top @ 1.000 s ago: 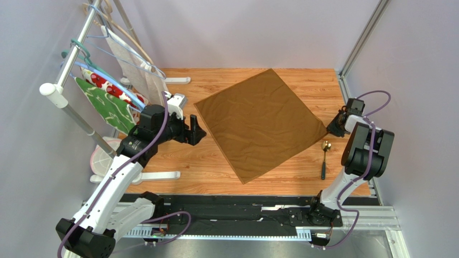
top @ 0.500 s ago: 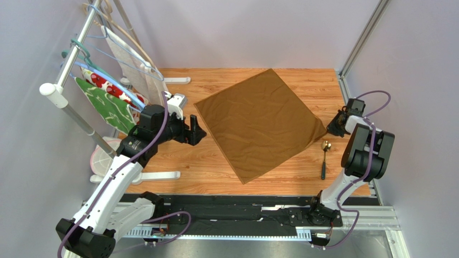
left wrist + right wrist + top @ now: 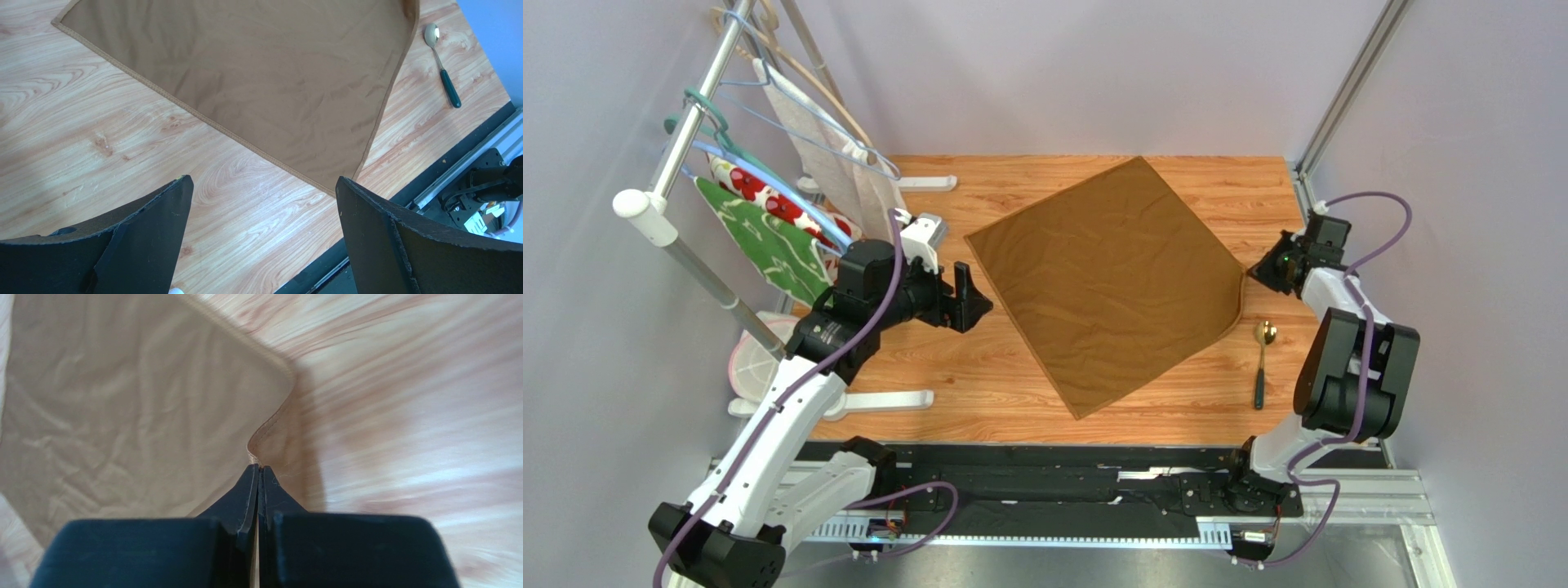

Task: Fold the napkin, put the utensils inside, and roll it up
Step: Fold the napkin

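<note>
The golden-brown napkin [image 3: 1109, 279] lies spread like a diamond on the wooden table [image 3: 940, 368], with light creases. My right gripper [image 3: 1263, 270] is shut on the napkin's right corner and holds it a little off the wood, so the edge there curls upward. In the right wrist view the closed gripper [image 3: 258, 468] pinches the hem, with the napkin [image 3: 135, 404] stretching away to the left. My left gripper [image 3: 972, 298] hovers open just in front of the napkin's left corner, holding nothing; in its own view the gripper [image 3: 261, 180] frames bare wood. A green-handled spoon [image 3: 1261, 355] [image 3: 442, 64] lies right of the napkin.
A drying rack [image 3: 683, 159] stands at the left with hangers, a green leaf-patterned cloth [image 3: 762, 239] and a white cloth with red flowers [image 3: 756, 184]. A black rail [image 3: 1051, 478] runs along the table's near edge. Walls close in on both sides.
My right gripper closed on the napkin's right corner, then moved back and up with it, curling that edge. The left arm stayed where it was.
</note>
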Available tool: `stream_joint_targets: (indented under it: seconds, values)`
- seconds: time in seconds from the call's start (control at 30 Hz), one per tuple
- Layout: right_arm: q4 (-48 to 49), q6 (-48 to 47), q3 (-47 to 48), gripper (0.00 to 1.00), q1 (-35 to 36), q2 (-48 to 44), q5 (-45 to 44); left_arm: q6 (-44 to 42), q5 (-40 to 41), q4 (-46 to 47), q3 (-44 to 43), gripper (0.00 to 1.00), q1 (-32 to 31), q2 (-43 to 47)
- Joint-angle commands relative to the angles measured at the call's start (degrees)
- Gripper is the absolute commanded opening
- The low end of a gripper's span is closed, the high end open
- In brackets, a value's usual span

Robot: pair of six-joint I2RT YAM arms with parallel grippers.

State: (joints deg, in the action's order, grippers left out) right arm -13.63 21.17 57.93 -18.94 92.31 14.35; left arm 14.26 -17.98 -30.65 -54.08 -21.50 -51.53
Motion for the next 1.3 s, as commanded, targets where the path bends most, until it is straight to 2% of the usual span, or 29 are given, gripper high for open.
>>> stream_joint_targets:
  seconds: [0.0,0.07,0.2,0.47,0.77,1.07,1.27]
  values:
    - [7.0,4.7,-1.5,0.0,5.2,-0.8,4.4,0.8,-0.8,1.3,0.2,0.95,0.4,1.3]
    - [10.5,7.8,-1.9,0.0,8.0,-0.5,6.2,0.8,-0.4,1.4,0.3,0.96,0.4,1.3]
    - [11.2,9.0,0.3,0.0,15.4,1.5,4.3,0.8,-0.4,1.4,0.3,0.96,0.4,1.8]
    - [19.8,17.1,5.4,0.0,30.1,10.7,4.8,0.9,-0.3,1.4,0.4,0.95,0.4,2.0]
    - [22.8,23.7,21.5,0.0,42.9,23.5,3.9,0.7,0.4,1.2,0.3,0.96,0.5,2.3]
    - [25.5,29.5,37.8,0.0,50.5,36.7,2.6,0.7,0.7,1.1,0.4,0.96,0.5,2.2]
    - [27.7,33.2,44.3,0.0,53.3,43.6,0.3,0.8,0.3,1.2,0.5,0.95,0.5,2.0]
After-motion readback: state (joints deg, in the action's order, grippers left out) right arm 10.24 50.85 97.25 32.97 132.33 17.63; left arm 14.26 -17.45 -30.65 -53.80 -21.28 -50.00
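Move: Right hand already holds the napkin's right corner, lifted some 7 cm off the table; the napkin's left corner, where it is being taken, lies about 13 cm ahead, 55 cm left and 8 cm lower. At that same low level, the far corner is about 34 cm ahead and 20 cm left, the near corner 28 cm back and 33 cm left, the spoon 17 cm back and 5 cm right. From the left hand, the left corner is roughly 28 cm ahead, level sideways and 23 cm down. The right arm keeps its pinch on the napkin's lifted corner and sweeps it quickly across the napkin, about 49 cm to the left and gradually some 9 cm forward, at nearly constant height, towards the left corner. On the way the wrist turns about 35 degrees counter-clockwise and rolls its left side up, and the hand slows near the end with the fingers still shut and the corner still held above the cloth. ##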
